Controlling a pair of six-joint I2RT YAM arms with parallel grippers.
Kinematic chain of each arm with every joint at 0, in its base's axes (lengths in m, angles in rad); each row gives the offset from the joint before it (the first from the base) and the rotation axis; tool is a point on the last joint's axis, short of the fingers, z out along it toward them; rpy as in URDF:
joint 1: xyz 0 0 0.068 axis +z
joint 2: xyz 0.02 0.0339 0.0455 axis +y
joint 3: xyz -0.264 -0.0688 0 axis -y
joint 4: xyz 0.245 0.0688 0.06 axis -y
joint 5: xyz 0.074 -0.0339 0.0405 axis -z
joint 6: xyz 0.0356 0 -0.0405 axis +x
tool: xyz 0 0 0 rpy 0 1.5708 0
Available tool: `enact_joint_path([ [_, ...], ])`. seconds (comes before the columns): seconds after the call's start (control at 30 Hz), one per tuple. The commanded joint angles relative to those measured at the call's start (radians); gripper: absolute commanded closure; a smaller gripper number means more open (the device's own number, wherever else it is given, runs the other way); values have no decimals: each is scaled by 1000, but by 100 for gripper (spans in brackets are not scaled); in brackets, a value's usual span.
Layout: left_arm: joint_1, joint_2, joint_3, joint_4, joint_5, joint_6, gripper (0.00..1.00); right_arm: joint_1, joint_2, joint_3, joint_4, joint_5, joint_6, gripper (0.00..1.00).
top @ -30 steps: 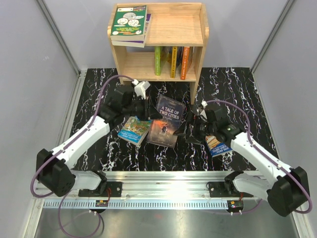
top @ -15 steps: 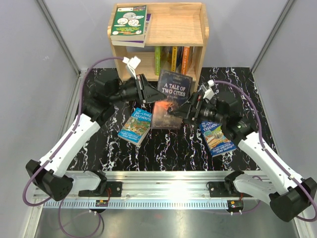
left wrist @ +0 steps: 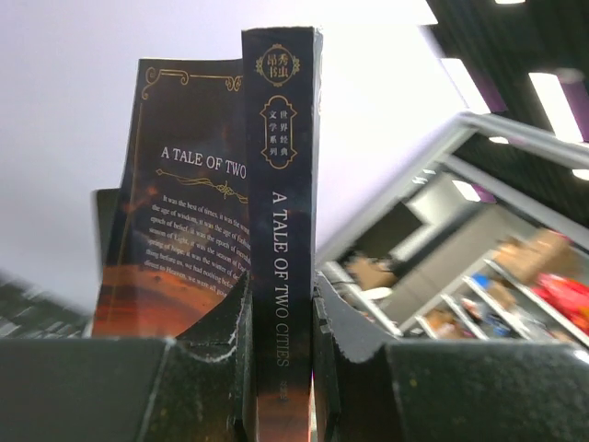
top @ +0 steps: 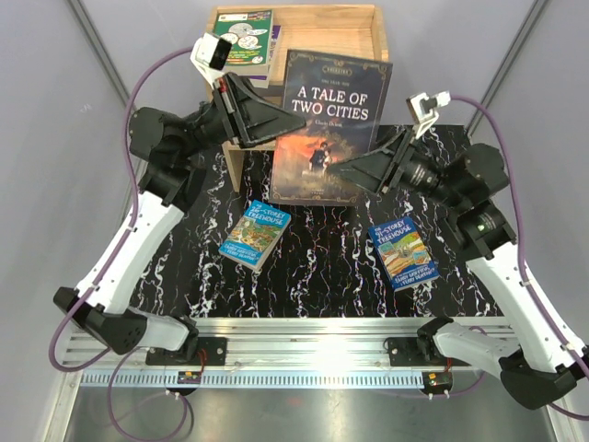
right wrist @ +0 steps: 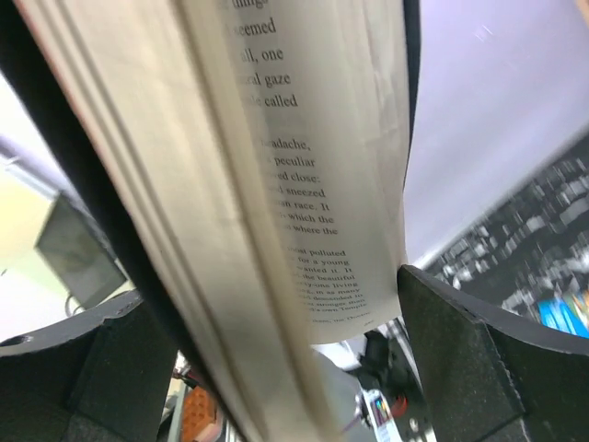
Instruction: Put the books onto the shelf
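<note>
The dark book "A Tale of Two Cities" (top: 327,129) is held upright, high above the table and in front of the shelf (top: 317,11). My left gripper (top: 270,124) is shut on its spine (left wrist: 281,230), one finger on each cover. My right gripper (top: 342,170) stands open at the book's right edge, with loose fanned pages (right wrist: 304,212) between its wide-apart fingers. A green book (top: 241,39) lies flat on the shelf's top board. Two blue Treehouse books (top: 257,234) (top: 404,253) lie on the table. The shelf's lower tier is hidden behind the raised book.
A black marbled mat (top: 322,276) covers the table between grey side walls. A metal rail (top: 304,354) with both arm bases runs along the near edge. The shelf's left side panel (top: 236,164) shows beneath my left arm.
Both arms rose and carried the dark book from low over the table up in front of the shelf. The left grip stayed shut and the right jaws stayed wide.
</note>
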Motion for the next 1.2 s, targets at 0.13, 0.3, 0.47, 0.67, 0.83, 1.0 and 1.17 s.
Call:
enact_joint_path([
  [0.13, -5, 58, 290, 479, -73, -401, 100, 6, 41, 187, 98, -32, 7, 0],
  [0.3, -4, 89, 474, 311, -25, -346, 100, 6, 32, 249, 15, 4, -68, 0],
  [0.47, -5, 66, 462, 228, 24, -300, 100, 6, 55, 252, 123, -12, 14, 0],
  [0.67, -7, 41, 320, 356, -8, -356, 100, 7, 107, 244, 390, -38, 209, 0],
  [0.83, -5, 33, 267, 367, -8, -347, 100, 6, 135, 278, 579, -51, 370, 0],
  [1.0, -1, 30, 231, 274, -42, -260, 100, 6, 101, 232, 740, 32, 490, 0],
  [1.17, 15, 32, 201, 212, -172, -200, 100, 6, 76, 128, 950, 138, 646, 0],
])
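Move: A Tale of Two Cities hangs in the left fingers by its spine, with its middle about 2 cm left of the open right hand, 3 cm ahead and 4 cm above. The empty gap on the shelf's lower board lies some 30 cm ahead of the left hand, 10 cm to its left and 33 cm down. The green-spined book beside the gap is straight ahead at that reach and depth; the stacked books are 30 cm ahead, 12 cm left and 16 cm below. The book, still pinched at its spine by the left fingers, is carried up and back, away from the shelf; the left hand rises about 11 cm and backs 10 cm, then eases forward and down about 4 cm each. The right hand, fingers staying wide, climbs some 16 cm, drawing back and finally right as its fingertips tip upward, ending at the book's far right corner. ##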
